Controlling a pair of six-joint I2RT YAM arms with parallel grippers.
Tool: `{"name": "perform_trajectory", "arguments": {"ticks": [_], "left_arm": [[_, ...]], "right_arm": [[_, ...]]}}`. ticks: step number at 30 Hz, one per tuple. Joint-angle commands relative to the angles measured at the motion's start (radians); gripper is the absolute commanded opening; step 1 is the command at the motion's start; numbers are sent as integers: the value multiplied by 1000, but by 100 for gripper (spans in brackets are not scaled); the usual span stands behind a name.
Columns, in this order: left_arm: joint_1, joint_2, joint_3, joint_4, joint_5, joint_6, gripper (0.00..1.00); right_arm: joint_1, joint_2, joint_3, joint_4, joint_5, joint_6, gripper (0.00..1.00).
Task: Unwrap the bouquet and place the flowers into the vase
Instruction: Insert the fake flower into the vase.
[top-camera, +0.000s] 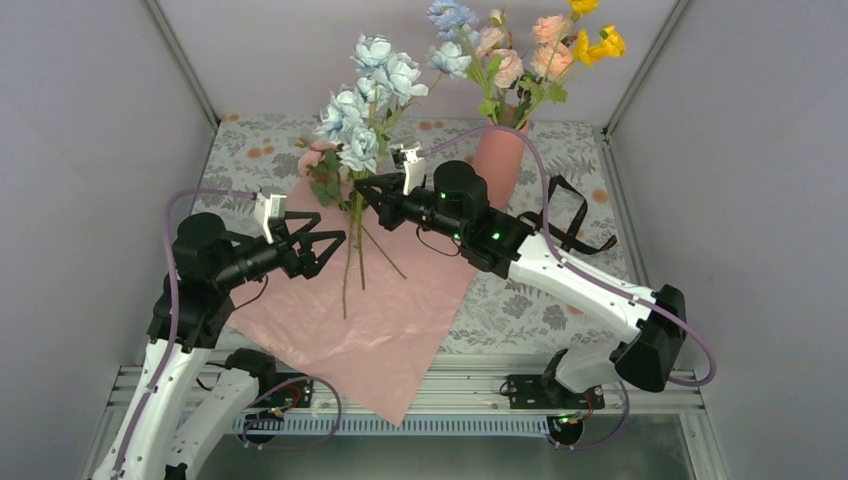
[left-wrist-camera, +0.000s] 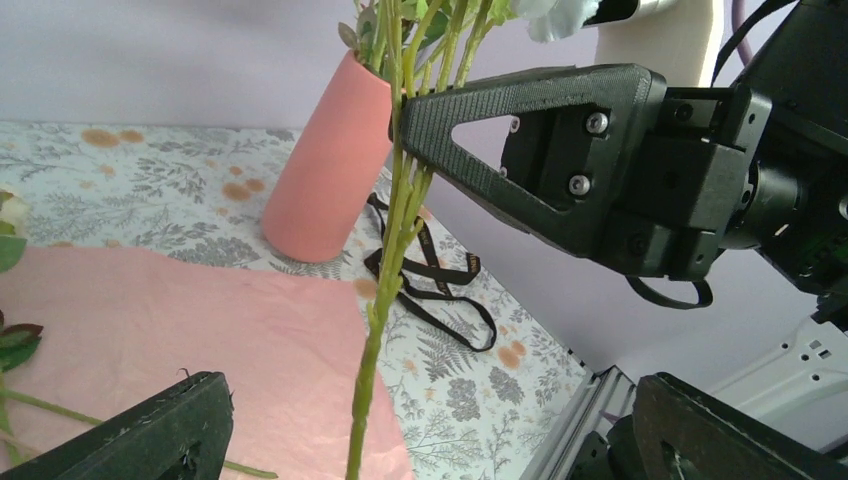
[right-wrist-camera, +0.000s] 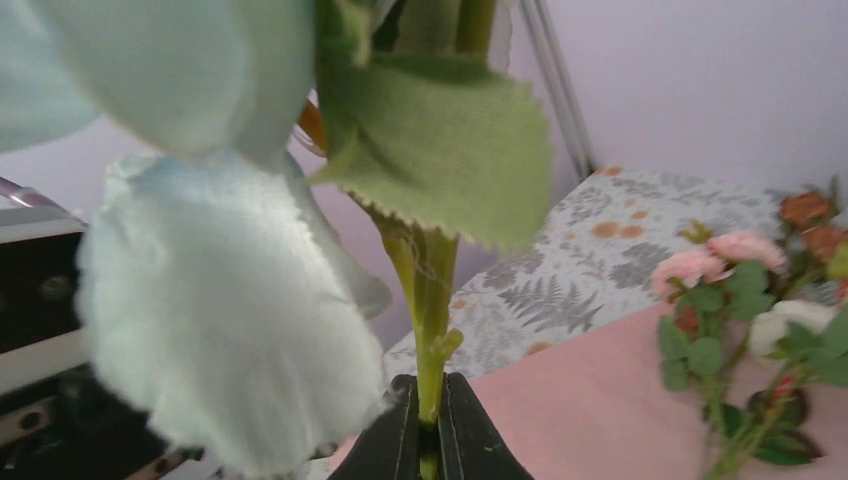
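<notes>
My right gripper (top-camera: 361, 190) is shut on the green stems (right-wrist-camera: 432, 290) of a bunch of pale blue flowers (top-camera: 362, 105) and holds it upright above the table. The stems' lower ends (left-wrist-camera: 372, 350) hang just beyond the wide-apart fingers of my open left gripper (top-camera: 331, 250), which do not touch them. The salmon-pink vase (top-camera: 499, 160) stands behind at the right with pink, blue and yellow flowers (top-camera: 520, 50) in it. The bouquet's pink wrapping sheet (top-camera: 385, 310) lies spread flat. Small pink flowers (right-wrist-camera: 735, 300) lie on the sheet.
A black ribbon (top-camera: 572, 218) lies on the floral tablecloth (top-camera: 560, 300) to the right of the vase. The sheet's near corner hangs over the metal rail (top-camera: 470, 385) at the table's front edge. Grey walls enclose the table on three sides.
</notes>
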Motion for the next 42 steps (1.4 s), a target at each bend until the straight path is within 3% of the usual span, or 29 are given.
{"name": "perform_trajectory", "arguments": {"ticks": [1,7,15,18,28,42], "left_arm": [[1,-12,22,-20,-17,30,100],[1,-7,2,-33,-42,55,100],[1,34,-23,-52,-112,94,100],[1,51,-35,-57,-136,114,100],[1,75,-72,-69,-193,178,100],[1,61,-82,-67,-216,183,100]], "right_arm": [[8,-48,56,-41,113,-188,4],[9,-99,94,-54,248,-350,4],[3,-89,222,-49,639,-625,4],[-26,-70,249,-16,703,-692,4],[-228,-23,322,18,702,-664,4],[-479,76,447,42,569,-506,4]]}}
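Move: About 26 cm to the right hand's right and 19 cm ahead stands the vase, its middle some 24 cm below that hand, which already holds the pale-blue fake flowers upright. The vase flowers spread about 3 cm right of and 29 cm above the vase's middle; the black ribbon lies 16 cm right of the vase and 6 cm nearer. For the empty left hand, the lying flowers are roughly 21 cm straight ahead, 32 cm down. Carrying the pale-blue flowers towards the vase, the right hand first climbs while going right, then sweeps right and forward and rises again: about 25 cm right, 17 up and 16 forward. It swings some 60 degrees clockwise, tips its fingers up and keeps its pinch on the stems. The left hand, still wide open, sinks 7 cm and goes 4 cm forward, towards the lying flowers. ##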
